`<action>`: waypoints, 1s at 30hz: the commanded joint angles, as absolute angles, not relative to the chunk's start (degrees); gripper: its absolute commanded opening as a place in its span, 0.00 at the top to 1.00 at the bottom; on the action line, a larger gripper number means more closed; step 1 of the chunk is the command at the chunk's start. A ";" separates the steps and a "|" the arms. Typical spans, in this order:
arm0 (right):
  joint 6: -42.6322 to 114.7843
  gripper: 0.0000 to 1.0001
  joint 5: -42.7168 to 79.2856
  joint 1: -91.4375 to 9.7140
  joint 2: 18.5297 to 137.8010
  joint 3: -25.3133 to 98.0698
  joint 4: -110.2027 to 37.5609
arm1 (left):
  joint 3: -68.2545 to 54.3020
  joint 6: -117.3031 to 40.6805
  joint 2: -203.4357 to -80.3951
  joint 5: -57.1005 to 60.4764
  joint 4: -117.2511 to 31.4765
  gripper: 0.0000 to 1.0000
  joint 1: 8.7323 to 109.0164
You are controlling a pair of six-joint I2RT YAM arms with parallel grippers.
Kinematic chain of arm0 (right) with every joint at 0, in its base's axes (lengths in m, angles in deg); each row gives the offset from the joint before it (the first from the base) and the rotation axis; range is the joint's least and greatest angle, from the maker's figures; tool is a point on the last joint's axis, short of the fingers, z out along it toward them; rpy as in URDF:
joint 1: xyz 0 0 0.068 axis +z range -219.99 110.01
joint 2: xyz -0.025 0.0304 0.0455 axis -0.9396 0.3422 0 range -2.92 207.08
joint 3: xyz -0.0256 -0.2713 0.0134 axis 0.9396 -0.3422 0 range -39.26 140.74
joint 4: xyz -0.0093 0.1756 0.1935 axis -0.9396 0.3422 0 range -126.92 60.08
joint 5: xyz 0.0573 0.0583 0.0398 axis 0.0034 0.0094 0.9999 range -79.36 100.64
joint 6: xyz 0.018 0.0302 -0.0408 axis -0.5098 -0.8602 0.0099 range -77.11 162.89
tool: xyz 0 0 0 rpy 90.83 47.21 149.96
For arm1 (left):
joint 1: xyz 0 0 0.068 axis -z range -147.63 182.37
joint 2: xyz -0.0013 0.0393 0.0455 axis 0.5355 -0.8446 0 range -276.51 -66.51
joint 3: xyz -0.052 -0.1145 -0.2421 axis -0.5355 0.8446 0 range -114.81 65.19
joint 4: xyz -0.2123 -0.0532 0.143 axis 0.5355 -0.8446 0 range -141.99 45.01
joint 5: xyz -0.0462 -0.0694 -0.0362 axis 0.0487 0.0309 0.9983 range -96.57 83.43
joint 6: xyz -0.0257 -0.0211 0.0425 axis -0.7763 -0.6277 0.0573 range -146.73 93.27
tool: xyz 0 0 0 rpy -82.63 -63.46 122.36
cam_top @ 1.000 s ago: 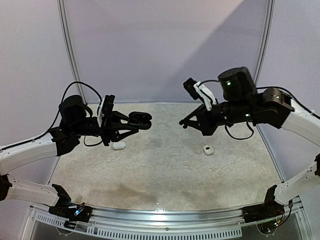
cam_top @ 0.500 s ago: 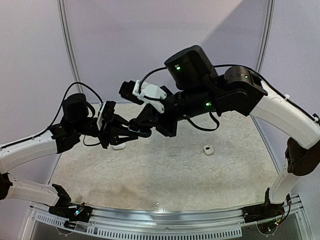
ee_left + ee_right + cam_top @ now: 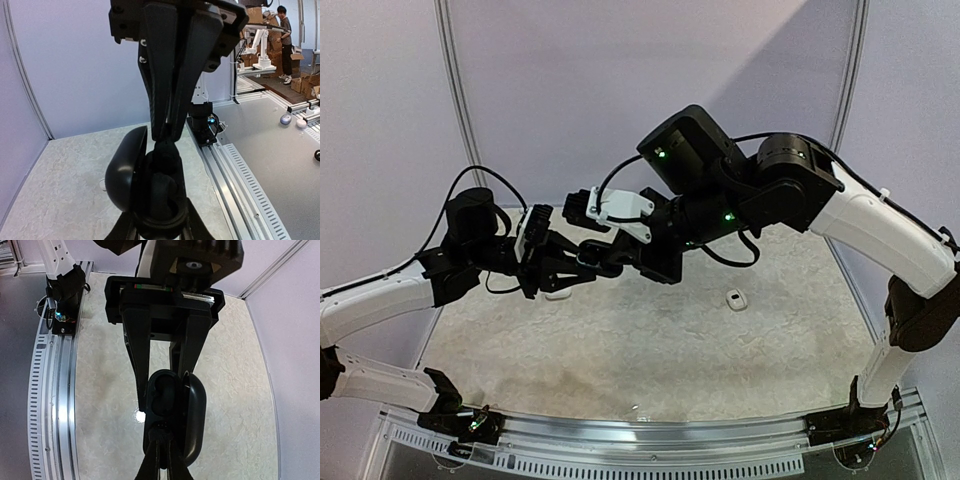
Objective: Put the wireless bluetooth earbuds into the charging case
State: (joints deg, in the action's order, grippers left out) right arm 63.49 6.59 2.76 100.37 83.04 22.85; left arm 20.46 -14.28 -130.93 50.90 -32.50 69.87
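Note:
My left gripper (image 3: 586, 260) is shut on the black charging case (image 3: 594, 252) and holds it in the air over the left half of the table. The lid (image 3: 125, 175) stands open beside the case body (image 3: 161, 200). My right gripper (image 3: 611, 256) reaches across to it. In the right wrist view its shut tips (image 3: 165, 440) rest at the case's near well (image 3: 167, 395), with a small black earbud (image 3: 166, 151) pinched between them. A small white object (image 3: 735, 299) lies on the table further right.
A small white object (image 3: 558, 293) lies on the table under my left gripper, partly hidden. The metal rail (image 3: 235, 170) runs along the near table edge with the arm bases on it. Purple walls close off the back and both sides.
My right arm has swung left across the table and brought its shut tips onto the open case. The left gripper and the case have dropped slightly.

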 commanded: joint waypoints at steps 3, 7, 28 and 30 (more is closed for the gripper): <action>64.83 1.00 3.72 3.11 100.04 82.48 23.95 | 20.31 -13.54 -130.11 51.28 -31.81 1.00 70.52; 64.78 1.00 3.21 3.09 100.64 81.72 22.71 | 21.42 -15.66 -129.82 51.23 -27.88 1.00 70.52; 63.94 0.63 0.71 3.13 98.80 80.34 19.61 | 22.92 -19.16 -129.31 49.78 -26.72 1.00 70.87; 63.15 0.61 1.09 3.09 97.48 80.17 17.38 | 23.52 -20.52 -129.33 47.77 -27.49 1.00 70.81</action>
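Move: The right hand already has a black earbud at the right-end well of the open black case, whose middle lies about 2 cm to its left and 2 cm below. The left hand grips the case's other end, so the middle is about 2 cm to that hand's right. On the table, from the right hand, a white oval case is roughly 18 cm ahead and 13 cm left, and a white square case 18 cm ahead and 28 cm right, both some 33 cm down. Still pinching the earbud at the case's right-end well, the right hand eases it about 1 cm forward and down into the well, hardly turning, then spreads its fingers to roughly a third open and lets go while staying close over the case. The left hand keeps its grip and holds the case nearly still. ##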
